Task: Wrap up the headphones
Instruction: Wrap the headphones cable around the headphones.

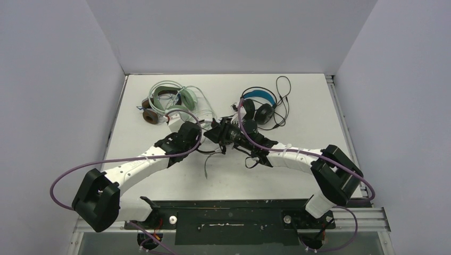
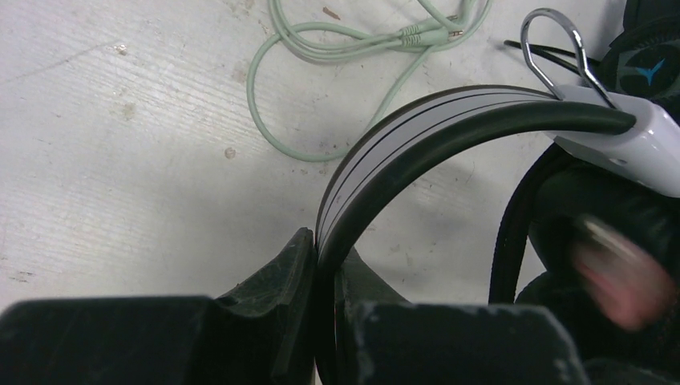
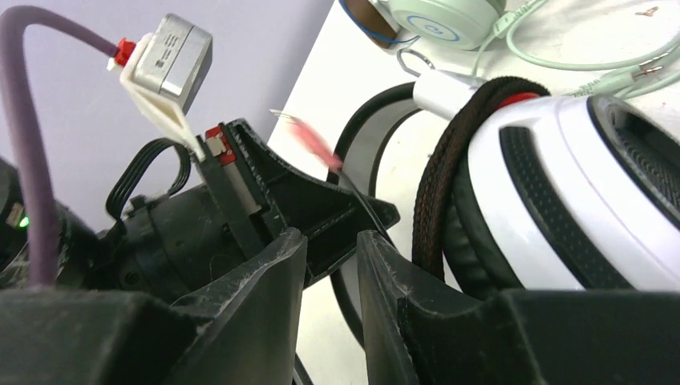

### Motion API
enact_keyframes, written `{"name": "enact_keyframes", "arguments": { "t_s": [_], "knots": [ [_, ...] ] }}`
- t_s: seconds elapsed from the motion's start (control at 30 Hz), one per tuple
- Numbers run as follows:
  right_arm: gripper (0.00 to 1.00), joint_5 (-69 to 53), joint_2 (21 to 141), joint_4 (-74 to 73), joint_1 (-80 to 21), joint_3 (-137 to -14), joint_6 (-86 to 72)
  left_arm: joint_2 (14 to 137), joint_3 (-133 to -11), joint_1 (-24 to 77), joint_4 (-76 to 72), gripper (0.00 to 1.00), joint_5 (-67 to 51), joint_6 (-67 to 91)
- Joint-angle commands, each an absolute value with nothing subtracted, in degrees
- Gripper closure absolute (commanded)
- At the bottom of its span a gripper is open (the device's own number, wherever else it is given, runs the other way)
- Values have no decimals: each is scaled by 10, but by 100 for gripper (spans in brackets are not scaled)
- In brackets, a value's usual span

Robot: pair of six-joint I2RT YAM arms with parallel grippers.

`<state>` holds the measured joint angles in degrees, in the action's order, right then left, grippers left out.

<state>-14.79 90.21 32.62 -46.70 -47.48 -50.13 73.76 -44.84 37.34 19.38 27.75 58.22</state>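
Observation:
My left gripper [image 2: 325, 249] is shut on the black-striped white headband [image 2: 417, 128] of one of the headphones. In the top view it [image 1: 209, 135] meets my right gripper [image 1: 226, 133] at mid-table, and the arms hide most of that headset. The right gripper [image 3: 333, 241] is open a little, with nothing between its fingers. It sits just left of the white ear cup [image 3: 561, 184] and its braided cord [image 3: 449, 176]. A blurred pink plug [image 3: 313, 144] hangs loose above the jaws. A thin dark cord [image 1: 206, 162] trails toward the near edge.
At the back left lie the mint green headset [image 1: 181, 98] and the brown one [image 1: 151, 114], with the mint cord [image 2: 321, 48] looped beside them. The black headset with a blue headband [image 1: 260, 101] and its tangled cord [image 1: 282, 103] sit at the back right.

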Motion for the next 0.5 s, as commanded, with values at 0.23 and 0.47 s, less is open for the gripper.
{"name": "enact_keyframes", "arguments": {
  "t_s": [0.23,0.47],
  "knots": [
    [61,-108,904,274,-473,-504,-435,750,-500,380,186,100,237,623],
    [42,-167,825,231,-473,-498,-320,754,-484,373,163,100,236,615]
  ]
}}
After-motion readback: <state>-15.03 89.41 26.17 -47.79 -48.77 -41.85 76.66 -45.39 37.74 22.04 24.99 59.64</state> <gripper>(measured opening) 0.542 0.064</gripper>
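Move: The loose pink plug stands just past the right fingertips, about 2 cm farther left and 2 cm higher. The wrapped earcups lie some 4 cm ahead, 4 cm right and 5 cm below the right hand; the cable's other loose end hangs about 13 cm back, 1 cm left and well below, roughly 14 cm. From the left hand, the pink plug is about 2 cm ahead, 4 cm right and 8 cm higher. Keeping its pinch on the headband, the left hand lowers the headphones about 2 cm and draws back 1 cm, tipping slightly down. The right hand, already partly open, sinks about 1.5 cm, then eases back roughly 1 cm from the earcups, dipping its fingers some 5 to 10 degrees while they spread to about half open around the pink plug's place. ##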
